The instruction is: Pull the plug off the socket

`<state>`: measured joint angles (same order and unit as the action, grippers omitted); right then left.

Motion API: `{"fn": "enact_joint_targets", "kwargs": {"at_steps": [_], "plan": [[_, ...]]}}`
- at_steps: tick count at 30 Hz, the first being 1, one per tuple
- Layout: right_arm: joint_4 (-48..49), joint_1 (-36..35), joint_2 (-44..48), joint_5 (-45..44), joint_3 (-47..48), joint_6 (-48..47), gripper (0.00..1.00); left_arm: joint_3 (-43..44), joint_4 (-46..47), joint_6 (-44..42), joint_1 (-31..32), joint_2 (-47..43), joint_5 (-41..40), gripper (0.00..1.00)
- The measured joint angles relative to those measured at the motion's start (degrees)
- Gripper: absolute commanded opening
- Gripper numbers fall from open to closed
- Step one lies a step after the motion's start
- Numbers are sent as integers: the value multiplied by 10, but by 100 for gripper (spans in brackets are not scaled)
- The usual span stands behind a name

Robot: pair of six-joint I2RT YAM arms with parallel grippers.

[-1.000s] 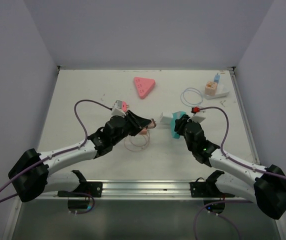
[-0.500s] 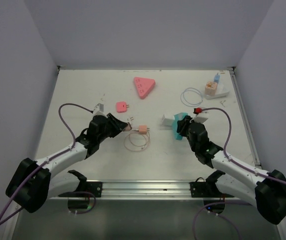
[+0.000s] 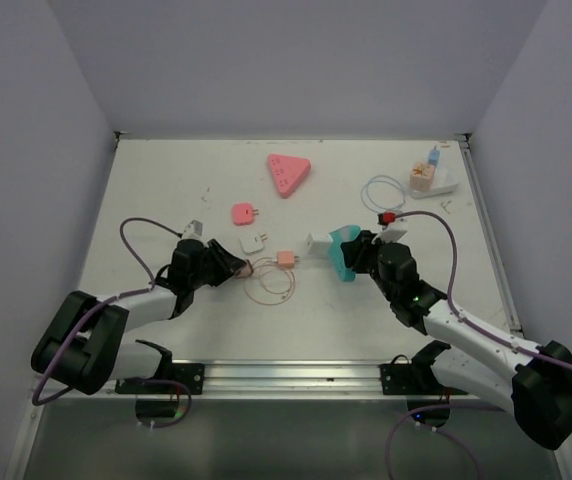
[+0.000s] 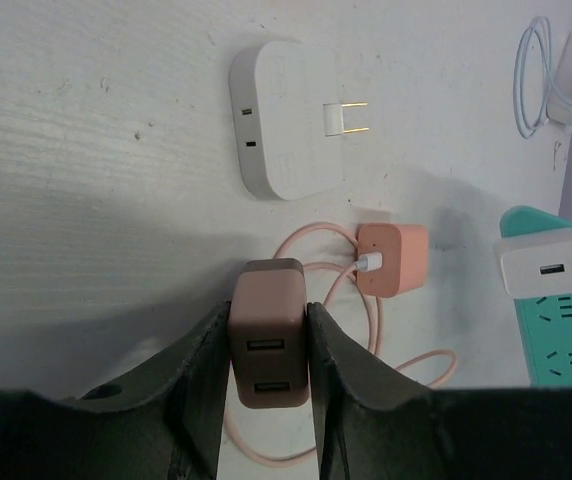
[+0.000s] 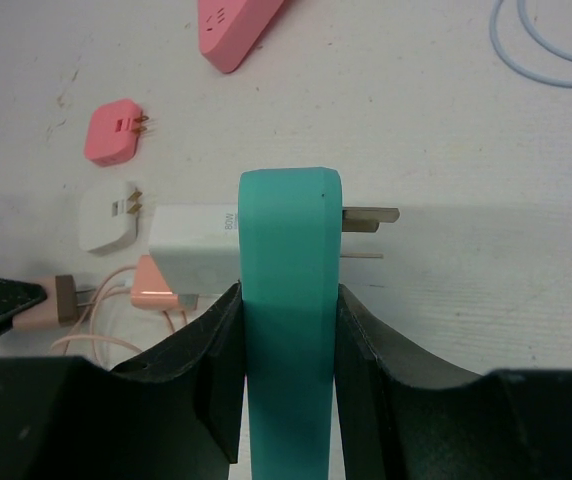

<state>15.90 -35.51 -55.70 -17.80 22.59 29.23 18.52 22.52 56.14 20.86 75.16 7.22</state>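
My left gripper (image 3: 238, 268) (image 4: 268, 310) is shut on a brownish-pink plug (image 4: 268, 335) with two USB ports, held low over the table at centre left. It is apart from the teal socket (image 3: 342, 256) (image 5: 289, 300), which stands on edge in my shut right gripper (image 3: 354, 255) (image 5: 288, 295). A white plug (image 3: 318, 243) (image 5: 196, 240) is still seated in the socket's left face. Metal prongs (image 5: 368, 217) stick out of the socket's right side. The socket also shows at the right edge of the left wrist view, teal socket (image 4: 556, 330).
Between the grippers lie a white adapter (image 3: 253, 243) (image 4: 286, 120), a peach charger (image 3: 286, 258) (image 4: 391, 258) with a looped cable (image 3: 271, 285), and a pink plug (image 3: 244, 212). Further back are a pink triangular socket (image 3: 289, 172), a blue cable coil (image 3: 381, 190) and a white power strip (image 3: 431, 180).
My left arm has drawn back from the socket to the left and toward the near edge, carrying the brownish-pink plug. The right gripper with the socket shifted only slightly.
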Motion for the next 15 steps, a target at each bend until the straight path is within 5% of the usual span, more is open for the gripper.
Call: {"fn": "enact_joint_targets", "kwargs": {"at_steps": [4, 5, 15], "plan": [[0, 0, 0, 19, 5, -2, 0, -14, 1, -9, -10, -8, 3, 91], [0, 0, 0, 23, 6, -3, 0, -16, 0, -12, -11, -16, 4, 96], [0, 0, 0, 91, 37, -12, 0, 33, -117, -34, -13, -151, -14, 100]]}}
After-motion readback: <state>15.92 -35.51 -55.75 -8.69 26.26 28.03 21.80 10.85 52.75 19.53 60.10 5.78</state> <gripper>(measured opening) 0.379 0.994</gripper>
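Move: The left hand still pinches the brown plug, its middle about 1 cm below the hand point, at or just above the table. From that hand, the flat white plug lies some 6 cm ahead and 2 right, the peach plug 2 ahead and 10 right, the pink plug 12 ahead, all about 2 cm lower. The white cube plug in the teal socket held by the right hand is about 6 cm left and 1 ahead of that hand, level with it. Left fingers open wide off the brown plug, rise 6 cm; right carries socket 3 cm left and up. ##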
